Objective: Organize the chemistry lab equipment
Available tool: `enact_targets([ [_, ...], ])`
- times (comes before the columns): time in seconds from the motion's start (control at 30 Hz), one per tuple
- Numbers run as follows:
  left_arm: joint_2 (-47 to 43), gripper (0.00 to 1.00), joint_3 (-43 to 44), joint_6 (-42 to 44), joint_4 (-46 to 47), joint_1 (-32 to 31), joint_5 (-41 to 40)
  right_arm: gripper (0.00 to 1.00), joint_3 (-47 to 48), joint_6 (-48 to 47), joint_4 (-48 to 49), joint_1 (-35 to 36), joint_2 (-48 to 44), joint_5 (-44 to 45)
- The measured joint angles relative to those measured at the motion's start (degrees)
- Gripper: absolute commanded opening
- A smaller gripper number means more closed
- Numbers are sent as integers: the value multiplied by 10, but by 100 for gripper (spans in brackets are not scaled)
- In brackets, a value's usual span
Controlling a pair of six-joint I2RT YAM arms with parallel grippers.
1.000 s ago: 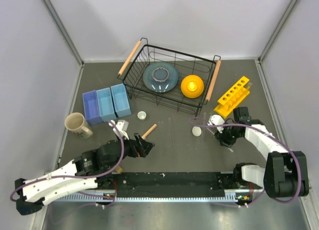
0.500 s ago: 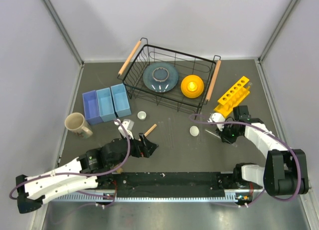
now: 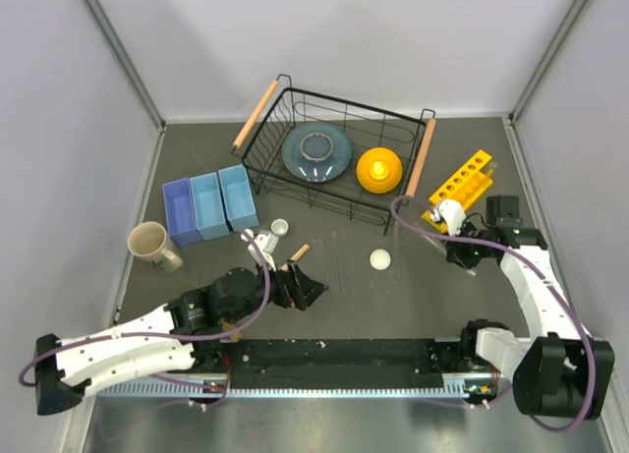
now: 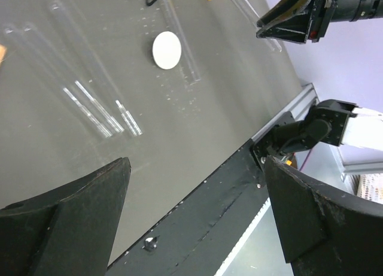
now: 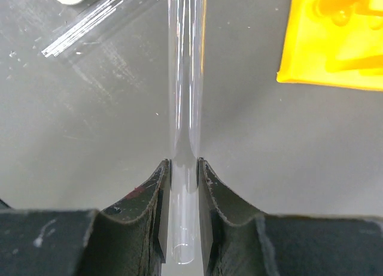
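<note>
My right gripper (image 5: 184, 168) is shut on a thin clear tube (image 5: 187, 78), which runs straight out from between the fingers above the table. The yellow rack (image 5: 332, 42) lies just to the right of the tube. In the top view the right gripper (image 3: 464, 254) hangs close beside the rack (image 3: 457, 190). One white round piece (image 3: 379, 259) lies mid-table and another (image 3: 279, 227) sits near the short wooden stick (image 3: 296, 254). My left gripper (image 3: 307, 288) is open and holds nothing. In its wrist view that gripper (image 4: 197, 168) looks over loose clear tubes (image 4: 96, 108) and a white piece (image 4: 166, 49).
A black wire basket (image 3: 398, 139) at the back holds a grey-blue plate (image 3: 316, 150) and an orange bowl (image 3: 379, 168). Three blue bins (image 3: 209, 205) and a beige mug (image 3: 149, 244) stand at the left. A black rail (image 3: 334, 355) runs along the near edge.
The right gripper closed on a clear tube and lifted it up and back, toward the yellow rack. The left arm slid right past the wooden stick, jaws still wide.
</note>
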Motion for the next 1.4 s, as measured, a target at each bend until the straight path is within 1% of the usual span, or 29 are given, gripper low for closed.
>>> enact_targets([
  [0.13, 34, 99, 2, 23, 61, 0, 29, 17, 24, 22, -36, -39, -35, -39],
  [0.23, 76, 99, 23, 47, 100, 0, 51, 17, 53, 46, -59, -67, -56, -71],
  [0.4, 182, 99, 106, 84, 166, 0, 86, 17, 110, 113, -76, -73, -82, -140],
  [0.5, 265, 98, 177, 96, 213, 0, 106, 17, 144, 165, -75, -73, -83, -183],
  [0.67, 390, 93, 257, 75, 296, 0, 116, 17, 187, 255, -71, -75, -77, -242],
  [0.7, 416, 92, 271, 65, 307, 0, 116, 17, 195, 273, -68, -77, -75, -254],
  [0.87, 525, 91, 335, 16, 343, 0, 122, 18, 208, 364, -44, -80, -72, -304],
  [0.93, 564, 88, 363, -5, 352, 0, 125, 18, 208, 394, -35, -80, -71, -320],
  [1.0, 580, 83, 375, -15, 356, 0, 127, 18, 208, 427, -22, -80, -70, -334],
  [1.03, 589, 79, 384, -24, 357, 0, 127, 18, 208, 438, -17, -80, -70, -339],
  [1.1, 607, 76, 402, -35, 361, 0, 127, 18, 208, 465, -4, -81, -70, -350],
  [1.33, 640, 62, 447, -54, 357, 0, 127, 18, 188, 524, 32, -81, -71, -372],
  [1.37, 644, 57, 454, -55, 352, 0, 127, 18, 183, 530, 35, -81, -71, -372],
  [1.4, 649, 55, 461, -54, 346, 0, 127, 18, 178, 535, 37, -81, -71, -373],
])
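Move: The left hand, empty and wide open, has the test tube about 31 cm to its right, 13 cm ahead and 7 cm lower; a white disc lies about 15 cm ahead of it, 15 cm to its right and 16 cm below. The right hand already pinches that tube near one end; the left gripper is about 34 cm to its left, 11 cm back and 9 cm higher. From the right hand, the yellow rack stands some 15 cm straight ahead and 3 cm below. Rightward in a long sweep of about 26 cm, the left hand crosses to the tube, also rising and reaching forward, then eases in and half closes its fingers around the tube's short lower end. The right hand lifts about 20 cm and drifts left to meet it, rolling some 50 degrees to swing the tube towards upright, keeping its pinch. ##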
